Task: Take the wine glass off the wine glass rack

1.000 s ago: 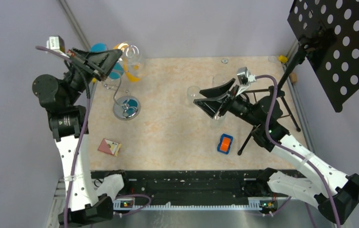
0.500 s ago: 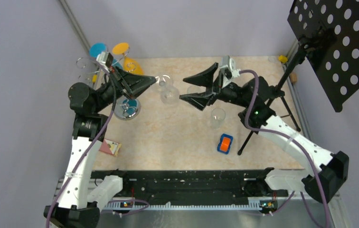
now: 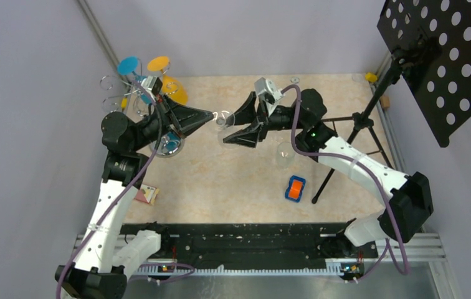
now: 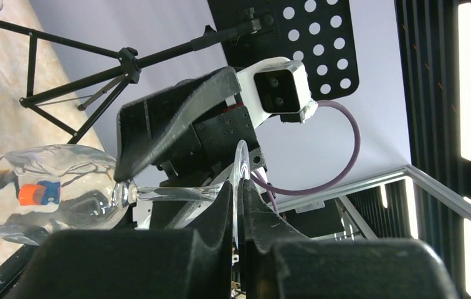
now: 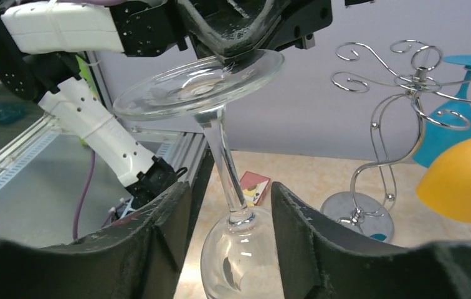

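A clear wine glass [image 5: 223, 168] hangs upside down in mid-air, away from the silver wire wine glass rack [image 5: 382, 143]. My left gripper [image 4: 240, 193] is shut on the rim of its round foot [image 5: 202, 81], seen in the top view as my left gripper [image 3: 215, 116] above the table's middle. My right gripper [image 5: 230, 218] is open, one finger on each side of the stem and the top of the bowl [image 5: 239, 261], with a gap on both sides. From above, my right gripper [image 3: 227, 129] faces the left one. The rack's chrome base [image 3: 167, 144] stands at the left.
A blue glass [image 5: 451, 118] and an orange glass [image 5: 463, 180] hang on the rack. Another clear glass [image 3: 285, 154] lies on the table by a black tripod stand [image 3: 357, 124]. An orange-and-blue block [image 3: 294, 188] and a red card [image 3: 144, 194] lie nearer the front.
My left arm swung the glass from the rack toward the table's middle. My right arm moved left to meet it, and its jaws now stand around the stem.
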{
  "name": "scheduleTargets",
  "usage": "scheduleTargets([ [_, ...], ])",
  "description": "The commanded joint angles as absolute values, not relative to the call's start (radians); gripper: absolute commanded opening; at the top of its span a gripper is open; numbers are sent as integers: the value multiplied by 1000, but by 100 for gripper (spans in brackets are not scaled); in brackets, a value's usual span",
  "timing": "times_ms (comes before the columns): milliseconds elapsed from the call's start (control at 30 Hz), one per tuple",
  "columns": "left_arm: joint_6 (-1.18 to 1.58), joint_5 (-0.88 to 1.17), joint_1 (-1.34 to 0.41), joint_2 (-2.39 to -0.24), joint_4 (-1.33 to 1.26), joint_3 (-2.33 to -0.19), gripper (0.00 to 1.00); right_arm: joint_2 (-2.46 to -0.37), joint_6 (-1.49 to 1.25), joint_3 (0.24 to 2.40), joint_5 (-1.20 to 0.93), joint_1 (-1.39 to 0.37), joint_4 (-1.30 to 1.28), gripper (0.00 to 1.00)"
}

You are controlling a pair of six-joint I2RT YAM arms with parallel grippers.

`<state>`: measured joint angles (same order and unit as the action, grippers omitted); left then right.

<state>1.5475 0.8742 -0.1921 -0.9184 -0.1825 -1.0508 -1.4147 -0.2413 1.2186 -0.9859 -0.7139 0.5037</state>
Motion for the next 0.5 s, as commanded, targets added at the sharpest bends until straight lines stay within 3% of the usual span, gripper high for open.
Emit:
scheduleTargets([
  [0,1555,866,-201,-893,-273,-1047,0,-1422,-256,1281,-1063,-726,595,46],
  [100,1555,861,-205,-891,-275,-1040,0,-1431,-301,1288,-1058,-726,628,31],
  [233,1564,854,-206,-889,-290,-1033,0,-1429,-353,1274,-1028,-726,691,2],
  [267,1567,852,-206,-888,-299,-1032,0,-1425,-360,1266,-1010,-726,706,0],
  [300,1567,848,-205,-886,-308,-1032,4,-1420,-370,1254,-983,-727,723,0],
  [367,1562,837,-206,-876,-312,-1037,22,-1404,-390,1231,-923,-727,758,0],
  [467,1543,814,-206,-859,-297,-1033,55,-1367,-431,1168,-805,-727,836,0],
])
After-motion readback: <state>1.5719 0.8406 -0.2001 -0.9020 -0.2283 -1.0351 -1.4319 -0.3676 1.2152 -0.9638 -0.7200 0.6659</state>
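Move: My left hand is still pinching the rim of the foot of the wine glass, which hangs bowl down; its stem is about 3 cm to that hand's right, 1 cm back and 5 cm below. My right hand has the stem already between its open fingers, level fore-and-aft and sideways, the middle about 1 cm above. From the right hand, the orange goblet is roughly 17 cm ahead, 19 cm left and 5 cm lower, the rack 17 cm ahead, 28 cm left and 10 cm lower. I shut my right fingers on the stem just above the upside-down bowl, while my left hand stays put and keeps the foot pinched. Once the right grip is closed, I open my left fingers nearly halfway to let go of the foot, and ease my right hand up about 2 cm, with a slight tilt of some 5 degrees. ##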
